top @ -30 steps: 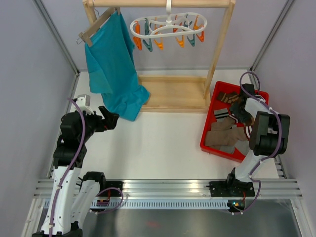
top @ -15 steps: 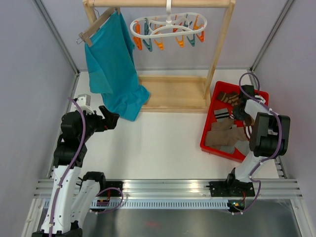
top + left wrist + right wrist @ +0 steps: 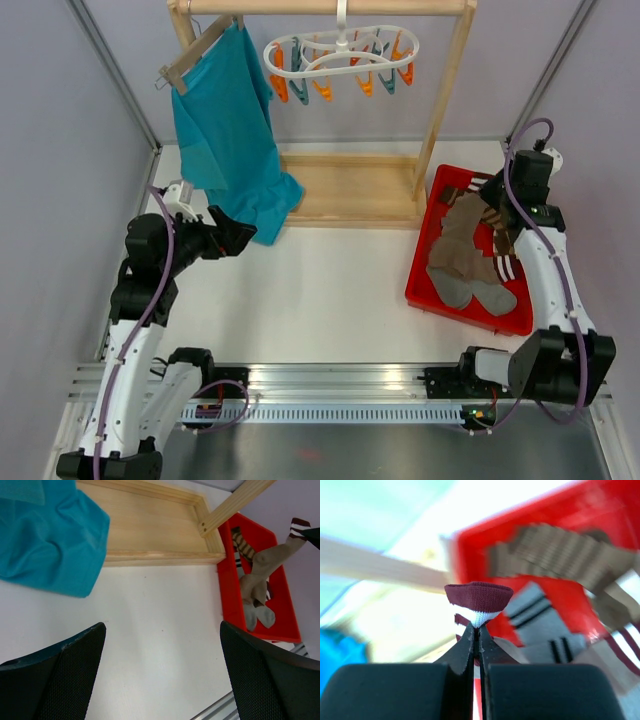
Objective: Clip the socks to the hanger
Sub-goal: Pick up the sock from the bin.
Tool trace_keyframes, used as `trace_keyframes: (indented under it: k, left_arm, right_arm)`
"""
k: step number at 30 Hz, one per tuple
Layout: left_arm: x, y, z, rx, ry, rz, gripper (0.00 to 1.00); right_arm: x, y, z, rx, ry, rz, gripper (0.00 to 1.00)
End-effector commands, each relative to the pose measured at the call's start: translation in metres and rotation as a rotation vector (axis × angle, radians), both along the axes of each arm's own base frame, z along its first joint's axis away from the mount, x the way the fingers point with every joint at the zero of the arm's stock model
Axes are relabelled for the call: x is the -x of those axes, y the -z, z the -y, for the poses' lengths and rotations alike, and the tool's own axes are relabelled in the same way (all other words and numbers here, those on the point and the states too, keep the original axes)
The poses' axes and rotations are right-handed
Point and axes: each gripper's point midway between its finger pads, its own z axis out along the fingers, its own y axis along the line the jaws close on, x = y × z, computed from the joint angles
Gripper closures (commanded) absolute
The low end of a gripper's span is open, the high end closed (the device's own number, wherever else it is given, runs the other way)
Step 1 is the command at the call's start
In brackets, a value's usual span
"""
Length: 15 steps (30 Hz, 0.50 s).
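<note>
My right gripper is shut on the maroon, white-striped cuff of a taupe sock. In the top view that sock hangs from the right gripper and trails down into the red tray, where more socks lie. The same lifted sock shows in the left wrist view. The white ring hanger with orange and teal clips hangs from the rack's top bar, apart from both arms. My left gripper stands open over the bare table with nothing between its fingers.
A teal shirt on a wooden hanger hangs at the rack's left, its hem just beyond my left gripper. The wooden rack base lies between shirt and tray. More striped socks rest in the tray.
My right gripper closed on the sock's cuff and rose, pulling the taupe sock up out of the pile. My left arm shifted slightly to the right, still open.
</note>
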Motion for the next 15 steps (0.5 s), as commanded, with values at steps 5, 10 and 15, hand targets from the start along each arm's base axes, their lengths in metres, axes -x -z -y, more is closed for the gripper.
trace_keyframes:
  k: [5,10,15]
  left_arm:
    - [0.006,-0.085,0.052,0.154,0.171,0.178,0.03]
    - [0.011,-0.099,0.119,0.183,0.334,0.221,0.04]
    - [0.010,-0.138,0.165,0.303,0.475,0.373,0.06]
  right_arm:
    - [0.030,-0.134,-0.063,0.073,-0.301,0.392,1.00]
    - [0.062,-0.189,-0.092,0.066,-0.434,0.557,1.00]
    - [0.089,-0.227,-0.126,-0.003,-0.587,0.675,1.00]
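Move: My right hand, already pinching the striped cuff of the sock, has the hanger roughly 30 cm to its left, 8 cm ahead and 30 cm above. The stand's right post rises about 12 cm to its left and 8 cm ahead; the red bin's middle is some 8 cm back, 1 cm to the right and 19 cm below. From my empty left hand, that sock cuff is some 50 cm right, 13 cm ahead and 6 cm lower; the hanger is about 18 cm right, 21 cm ahead and 27 cm up. I keep the sock's cuff pinched in my right hand and lift it about 19 cm up from the bin, carrying it left and somewhat back, nearer the hanger, while the fingers tip up some 30 degrees and swing counter-clockwise. Meanwhile my left hand, still wide open, sweeps about 15 cm right and half as far up towards the sock, turning clockwise to point more to the right. ##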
